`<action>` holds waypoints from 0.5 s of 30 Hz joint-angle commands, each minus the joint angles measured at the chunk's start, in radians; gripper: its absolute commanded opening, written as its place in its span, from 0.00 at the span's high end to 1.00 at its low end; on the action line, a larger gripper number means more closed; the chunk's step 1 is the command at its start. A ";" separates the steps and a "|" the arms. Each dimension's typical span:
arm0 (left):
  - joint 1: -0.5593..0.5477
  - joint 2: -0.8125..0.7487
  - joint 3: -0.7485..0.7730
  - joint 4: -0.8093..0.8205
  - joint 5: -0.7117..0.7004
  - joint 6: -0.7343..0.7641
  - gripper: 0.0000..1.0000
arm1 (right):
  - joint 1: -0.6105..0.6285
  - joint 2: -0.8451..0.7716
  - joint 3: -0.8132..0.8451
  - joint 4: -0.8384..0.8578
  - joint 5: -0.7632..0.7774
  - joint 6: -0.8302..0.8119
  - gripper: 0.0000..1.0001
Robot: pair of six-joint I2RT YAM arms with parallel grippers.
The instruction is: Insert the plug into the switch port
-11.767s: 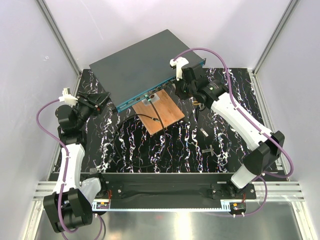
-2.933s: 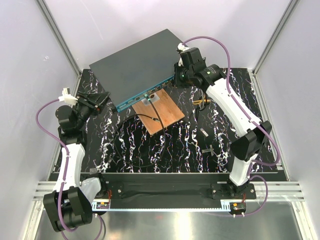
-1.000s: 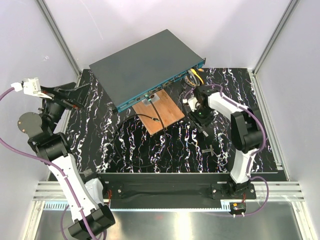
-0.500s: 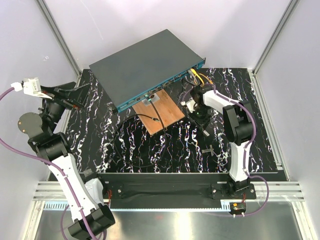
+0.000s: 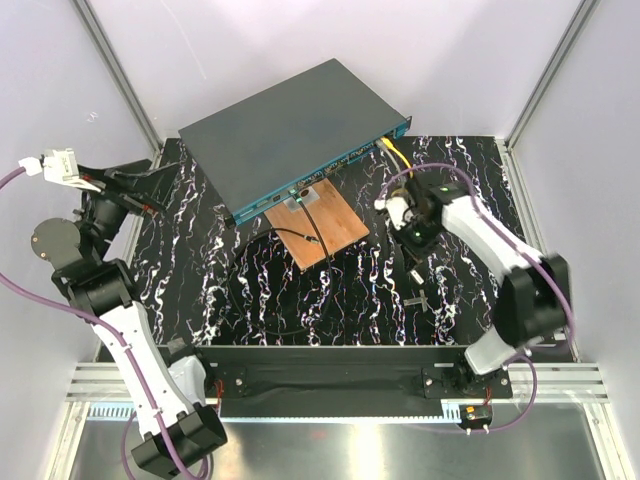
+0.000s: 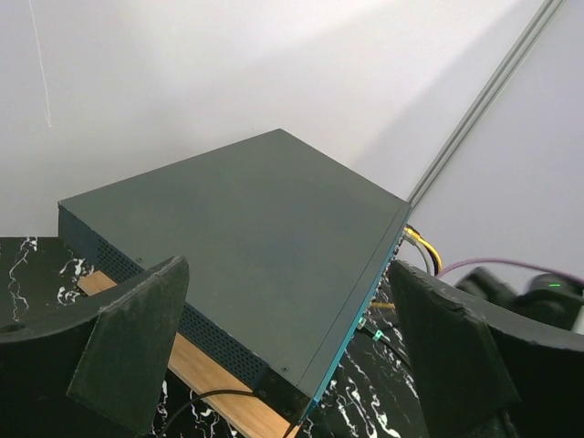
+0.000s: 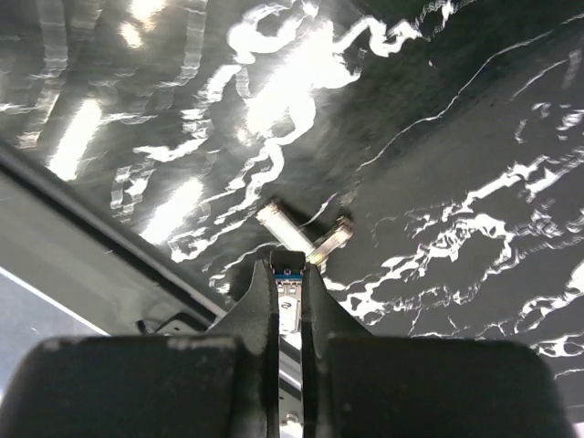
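The switch (image 5: 290, 125) is a flat dark grey box lying aslant at the back, its narrow teal front face (image 5: 330, 172) turned toward the arms. In the left wrist view the switch (image 6: 246, 237) fills the middle. My left gripper (image 6: 292, 356) hangs open and empty, raised at the left (image 5: 150, 188) and aimed at the switch. My right gripper (image 7: 288, 274) is shut on the plug (image 7: 289, 301), a small silver module with a black and blue tip. It hovers low over the table, right of centre (image 5: 413, 262), well clear of the ports.
A copper-brown board (image 5: 325, 225) lies under the switch's front edge, with a thin black cable looping from it (image 5: 270, 290). Yellow cables (image 5: 395, 155) leave the switch's right end. Two small crossed silver pieces (image 7: 306, 239) lie on the black marbled table just beyond the plug.
The right gripper is now shut on the plug, and its arm has swung outward to the right. The left arm has risen and turned.
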 commanded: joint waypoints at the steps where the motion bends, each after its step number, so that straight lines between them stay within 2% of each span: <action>1: -0.010 -0.002 0.046 0.049 0.034 -0.013 0.03 | 0.005 -0.173 -0.022 -0.055 -0.082 -0.034 1.00; 5: -0.029 -0.011 0.055 0.021 0.051 0.019 0.04 | 0.005 -0.302 -0.052 -0.030 -0.117 -0.046 1.00; 8: -0.084 -0.010 0.074 -0.051 0.045 0.117 0.04 | 0.005 -0.404 -0.019 0.043 -0.178 -0.004 1.00; 11: -0.211 -0.001 0.100 -0.167 -0.023 0.284 0.04 | 0.005 -0.453 0.110 0.138 -0.257 0.101 1.00; 13: -0.347 0.018 0.118 -0.227 -0.104 0.418 0.04 | 0.005 -0.480 0.173 0.229 -0.289 0.232 1.00; 14: -0.401 0.025 0.142 -0.276 -0.136 0.462 0.04 | 0.004 -0.488 0.222 0.334 -0.300 0.332 1.00; 15: -0.511 0.036 0.156 -0.299 -0.173 0.552 0.04 | 0.004 -0.494 0.243 0.393 -0.304 0.390 1.00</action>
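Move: The right hand already holds a plug; the switch port lies some 26 cm ahead of it, 14 cm left and 3 cm lower. On the table about 8 cm below this hand lie the crossed plugs, 1 cm back and 3 cm right, and the yellow cable coil, 21 cm ahead and 2 cm left. From the open left hand, the port is roughly 27 cm ahead, 32 cm right, and the switch's left corner 16 cm ahead, 7 cm right, both about 40 cm below. Keeping the plug pinched in its closed fingers, the right hand climbs steeply off the table, gaining about 18 cm and drifting left late on, while its down-pointing fingers swing forward and left, nearly 40 degrees, to face the switch front. The left hand, fingers still open, sweeps right towards the switch's left corner with gathering speed, turning a little clockwise. ##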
